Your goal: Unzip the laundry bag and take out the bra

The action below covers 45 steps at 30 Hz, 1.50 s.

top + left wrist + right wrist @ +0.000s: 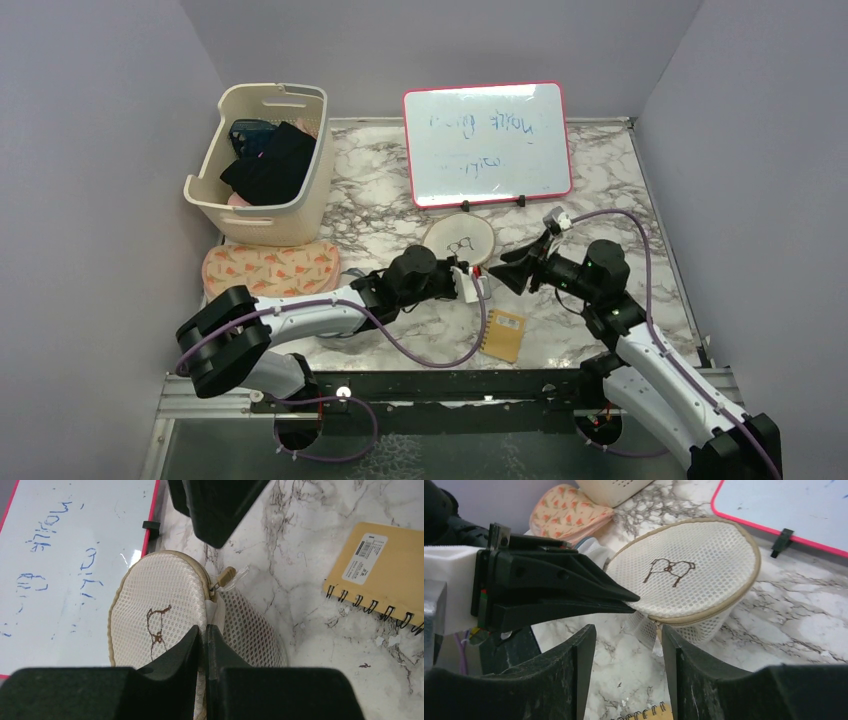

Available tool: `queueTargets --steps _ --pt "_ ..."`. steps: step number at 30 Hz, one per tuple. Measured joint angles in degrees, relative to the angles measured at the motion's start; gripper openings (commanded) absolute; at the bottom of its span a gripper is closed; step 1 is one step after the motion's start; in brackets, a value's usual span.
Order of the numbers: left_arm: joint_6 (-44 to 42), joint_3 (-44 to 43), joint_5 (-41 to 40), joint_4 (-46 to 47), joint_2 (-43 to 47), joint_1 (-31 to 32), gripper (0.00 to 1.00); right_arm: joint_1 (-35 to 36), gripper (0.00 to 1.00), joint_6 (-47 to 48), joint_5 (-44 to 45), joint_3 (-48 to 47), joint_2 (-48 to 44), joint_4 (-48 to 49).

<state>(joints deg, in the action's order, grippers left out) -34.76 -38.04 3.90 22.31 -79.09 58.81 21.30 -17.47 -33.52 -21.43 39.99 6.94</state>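
The laundry bag [458, 240] is a round white mesh drum with a tan-trimmed top and a small bra icon [670, 571]. It stands on the marble table in front of the whiteboard. My left gripper [205, 628] is shut on the bag's near rim seam, pinching the mesh edge; it also shows as a black wedge in the right wrist view [631, 602]. The tan zipper pull [227, 578] with a clear tab hangs off the rim. My right gripper [626, 647] is open just to the right of the bag, its right finger [670, 650] beside the pull. The bra is hidden.
A pink-framed whiteboard [487, 143] stands behind the bag. A yellow spiral notebook [505, 334] lies near the front edge. At the far left are a cream basket [262, 165] of dark clothes and a floral pad [270, 268].
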Motion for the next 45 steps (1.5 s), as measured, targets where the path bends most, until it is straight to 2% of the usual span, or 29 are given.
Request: queueTargets --steps 6,9,16,20,25,33,37,45 --pt "2.21 -0.68 0.61 -0.02 1.27 -0.15 0.0 0.0 0.45 1.11 -3.52 0.04 4.85 3.54" --pt "3.15 -0.85 0.79 -0.04 1.73 -0.33 0.0 0.0 0.36 2.03 -3.45 0.98 5.68 5.4" --pt "4.42 -0.85 1.29 -0.07 2.38 -0.61 0.0 0.0 0.27 2.73 -2.23 2.93 7.5 8.63" --pt "4.66 -0.85 1.6 -0.07 2.62 -0.68 0.0 0.0 0.16 2.75 -2.69 2.93 10.49 11.69" --pt "5.03 -0.85 2.12 -0.09 2.78 -0.94 0.0 0.0 0.15 2.73 -3.85 2.93 13.77 13.29" --pt "5.51 -0.85 2.4 -0.13 3.1 -0.98 0.0 0.0 0.15 2.43 -4.98 2.99 13.99 15.98" --pt "5.55 -0.85 2.51 -0.15 3.1 -1.01 0.0 0.0 0.07 2.12 -5.49 3.08 15.23 17.53" --pt "5.79 -0.85 2.73 -0.2 3.1 -1.05 0.0 0.0 0.09 1.64 -6.14 3.45 16.15 18.62"
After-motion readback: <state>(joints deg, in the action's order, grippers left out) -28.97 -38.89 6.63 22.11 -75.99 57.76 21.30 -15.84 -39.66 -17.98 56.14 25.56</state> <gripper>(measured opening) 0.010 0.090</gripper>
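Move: The laundry bag's zipper pull lies just inside the right hand's reach: some 2 cm ahead of it, 2 cm to its left and 5 cm below. The bag's round top panel has its middle about 6 cm ahead, 8 cm left and 6 cm below the right hand; the notebook lies roughly 9 cm back, 1 cm left and 12 cm below it. From the left hand, already pinching the rim, the pull is about 3 cm right, level fore and aft, 2 cm below. The zipper pull is taken by the right hand, which sinks about 3.5 cm while easing left and a little forward, its half-open fingers closing until they pinch the pull beside the slider. The left hand keeps its pinch on the rim next to the pull and lifts it some 2.5 cm, mostly early on, then holds nearly still. ##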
